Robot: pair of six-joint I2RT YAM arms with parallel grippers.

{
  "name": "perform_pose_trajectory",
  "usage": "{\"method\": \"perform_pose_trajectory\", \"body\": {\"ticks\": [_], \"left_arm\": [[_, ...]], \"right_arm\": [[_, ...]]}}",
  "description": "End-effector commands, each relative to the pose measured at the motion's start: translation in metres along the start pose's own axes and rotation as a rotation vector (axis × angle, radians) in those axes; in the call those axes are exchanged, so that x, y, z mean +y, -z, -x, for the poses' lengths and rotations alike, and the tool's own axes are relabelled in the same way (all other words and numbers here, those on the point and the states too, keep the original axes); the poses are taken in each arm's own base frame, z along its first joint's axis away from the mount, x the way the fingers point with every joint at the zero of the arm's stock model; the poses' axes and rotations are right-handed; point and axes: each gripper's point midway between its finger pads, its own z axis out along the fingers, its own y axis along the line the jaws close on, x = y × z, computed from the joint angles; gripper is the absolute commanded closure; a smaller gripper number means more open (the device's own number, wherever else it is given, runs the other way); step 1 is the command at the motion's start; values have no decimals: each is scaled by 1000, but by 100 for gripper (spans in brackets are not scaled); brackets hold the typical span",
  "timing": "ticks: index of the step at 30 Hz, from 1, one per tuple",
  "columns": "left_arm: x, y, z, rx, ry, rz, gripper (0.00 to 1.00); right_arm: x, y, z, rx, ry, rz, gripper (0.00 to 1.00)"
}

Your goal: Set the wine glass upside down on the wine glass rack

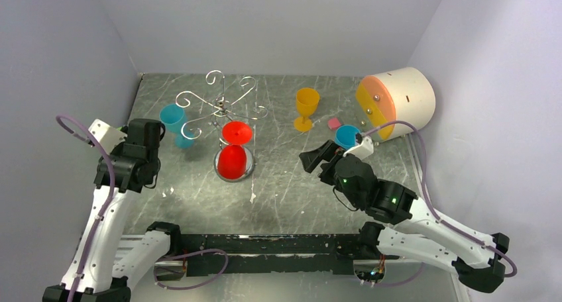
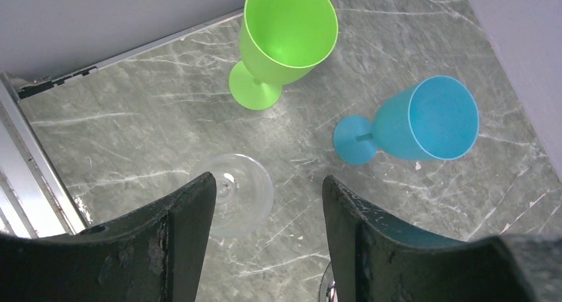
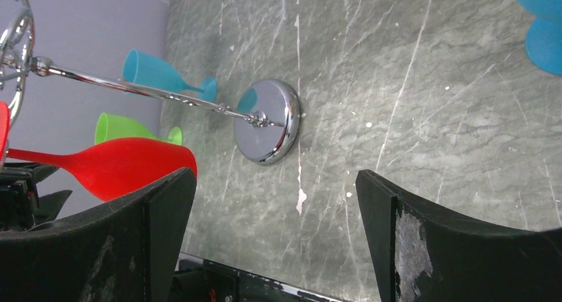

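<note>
The wine glass rack (image 1: pixel 222 104) stands left of centre, its shiny round base (image 3: pixel 268 130) and post also in the right wrist view. A red wine glass (image 1: pixel 232 160) hangs upside down from one arm, its foot (image 1: pixel 236 132) on top. In the left wrist view a clear wine glass (image 2: pixel 242 193) stands upright on the table, partly behind my left finger. My left gripper (image 2: pixel 268 202) hovers over it, open, with nothing between the jaws. My right gripper (image 3: pixel 275 202) is wide open and empty, right of the rack (image 1: pixel 317 157).
A green glass (image 2: pixel 285 37) and a blue glass (image 2: pixel 424 120) stand by the left wall. An orange glass (image 1: pixel 306 106), another blue glass (image 1: pixel 346 136) and a small pink piece (image 1: pixel 334 123) lie right of the rack. A white and orange drum (image 1: pixel 397 102) lies at the back right.
</note>
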Motion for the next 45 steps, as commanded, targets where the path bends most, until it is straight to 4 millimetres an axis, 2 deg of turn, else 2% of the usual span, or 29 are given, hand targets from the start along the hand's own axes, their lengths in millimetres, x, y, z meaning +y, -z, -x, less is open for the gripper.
{"method": "perform_pose_trajectory", "body": {"ticks": [1,3,8,13,18,25,29,32,37,42,45], "left_arm": [[14,8,9,13,31,68,35],[25,7,9,-3,38,128,33],[43,3,-13,46,6,184,32],[40,-1,-28,72,5,114,33],[50,-10,-50,109,1,156,37],[50,-17,-56,98,2,172,43],[51,-19,-61,109,6,179,47],[53,-18,-63,117,6,185,56],[54,-13,-56,110,15,174,72],[54,-3,-42,94,38,154,93],[55,5,-31,79,64,137,93]], "right_arm": [[-7,2,10,-50,-10,-15,4],[-7,2,10,-52,-16,-11,5],[-8,-1,3,-35,-19,-15,5],[-11,-2,2,-30,-7,-32,5],[-10,-2,3,-36,-15,-24,5],[-11,-1,5,-39,0,-31,5],[-13,3,16,-68,62,-55,5],[-9,9,29,-93,104,-51,5],[1,17,38,-104,165,8,5],[27,26,38,-72,261,152,5],[46,32,36,-42,317,232,7]]}}
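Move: The clear wine glass stands almost straight under the left hand, about 1 cm back and 1 cm left, its middle some 14 cm below. From that hand the green glass is about 10 cm ahead and 9 left; the blue glass beyond is 18 ahead, 6 right; the rack's base is 8 ahead, 25 right. From the right hand the clear glass lies roughly 52 cm left, 3 ahead and 14 below. The left hand sinks 7 cm and back 4, then pinches the clear glass's rim; the right rises 3 cm. ##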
